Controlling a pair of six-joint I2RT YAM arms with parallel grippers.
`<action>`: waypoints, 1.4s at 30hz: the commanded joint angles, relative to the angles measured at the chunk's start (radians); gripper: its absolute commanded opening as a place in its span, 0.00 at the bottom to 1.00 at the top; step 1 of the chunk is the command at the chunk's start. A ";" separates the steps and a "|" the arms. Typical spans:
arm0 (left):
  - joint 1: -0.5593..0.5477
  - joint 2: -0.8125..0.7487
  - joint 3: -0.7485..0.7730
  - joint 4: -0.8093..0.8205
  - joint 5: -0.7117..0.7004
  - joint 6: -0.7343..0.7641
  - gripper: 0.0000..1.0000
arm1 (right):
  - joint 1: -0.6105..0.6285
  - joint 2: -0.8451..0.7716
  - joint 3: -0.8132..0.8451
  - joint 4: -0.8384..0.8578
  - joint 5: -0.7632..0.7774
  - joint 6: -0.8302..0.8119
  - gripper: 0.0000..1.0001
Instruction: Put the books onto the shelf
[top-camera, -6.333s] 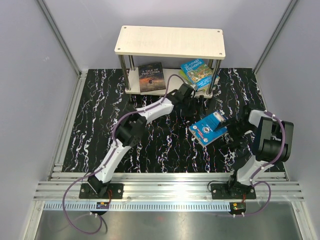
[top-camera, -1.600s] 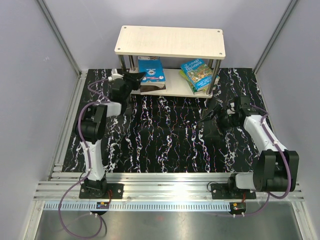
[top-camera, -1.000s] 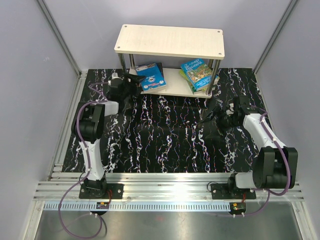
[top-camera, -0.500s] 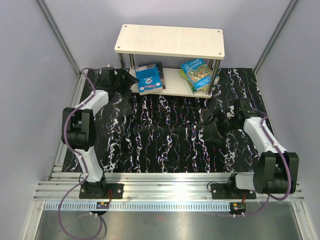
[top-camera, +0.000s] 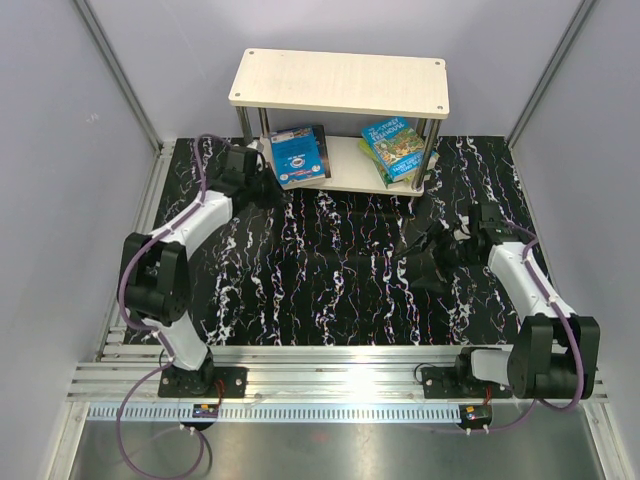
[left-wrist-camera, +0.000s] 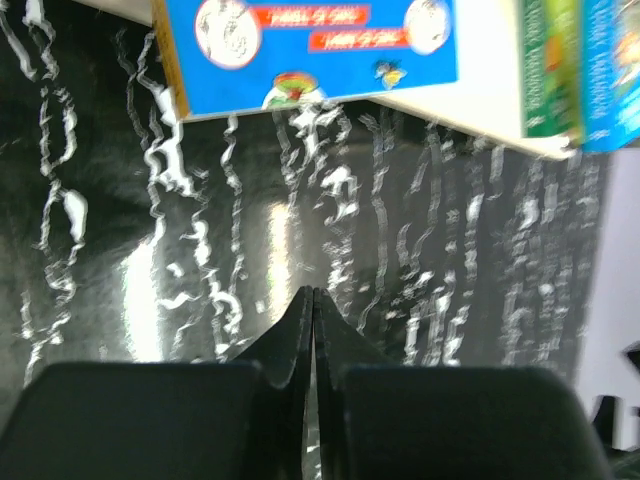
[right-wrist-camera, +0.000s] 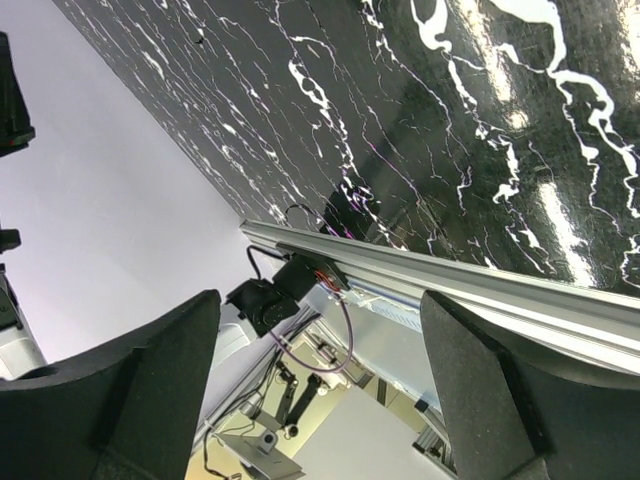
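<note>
The shelf (top-camera: 340, 82) stands at the back of the mat, and its lower board (left-wrist-camera: 487, 75) holds the books. A blue book (top-camera: 299, 155) (left-wrist-camera: 308, 48) lies at the left on top of a dark one (top-camera: 322, 142). Green and blue cartoon-covered books (top-camera: 397, 146) (left-wrist-camera: 563, 68) are stacked at the right. My left gripper (top-camera: 264, 184) (left-wrist-camera: 312, 300) hovers over the mat just in front of the shelf's left end, shut and empty, apart from the blue book. My right gripper (top-camera: 431, 250) (right-wrist-camera: 320, 340) hangs over the right side of the mat, open and empty.
The black marbled mat (top-camera: 340, 270) covers the table between grey walls. An aluminium rail (top-camera: 330, 375) (right-wrist-camera: 450, 275) runs along the near edge by the arm bases. A silver shelf post (top-camera: 432, 150) stands near the right stack.
My left gripper has closed its jaws and pulled back a little from the shelf, leaving the blue book on the lower board. The right arm has risen and shifted.
</note>
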 joint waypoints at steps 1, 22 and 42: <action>0.000 0.034 0.048 -0.074 -0.078 0.080 0.00 | 0.007 -0.044 -0.016 -0.017 0.004 -0.003 0.88; -0.028 0.338 0.368 -0.146 -0.188 0.058 0.00 | 0.008 0.016 0.032 -0.055 0.053 -0.033 0.87; -0.035 0.430 0.523 -0.152 -0.268 -0.027 0.00 | 0.007 0.103 0.063 -0.057 0.050 -0.074 0.87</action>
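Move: The blue treehouse book lies on the left part of the shelf's lower board, its middle some 16 cm ahead of the left hand, about 4 cm to the right and 7 cm lower. The dark Tale of Two Cities sticks out from under it, roughly 17 cm ahead, 6 cm right and 9 cm lower; the stacked treehouse books stand about 23 cm to the right of the blue one. From the right hand the blue book is some 34 cm ahead, 27 cm left and 6 cm lower. Down first, by about 6 cm, then level and forward some 7 cm, the left hand brings its already shut fingers against the near edge of the blue book and pushes it inward along the board. The wrist rolls roughly 15 degrees, its left side rising. The right hand, open and empty, sinks a couple of centimetres away from the work. ##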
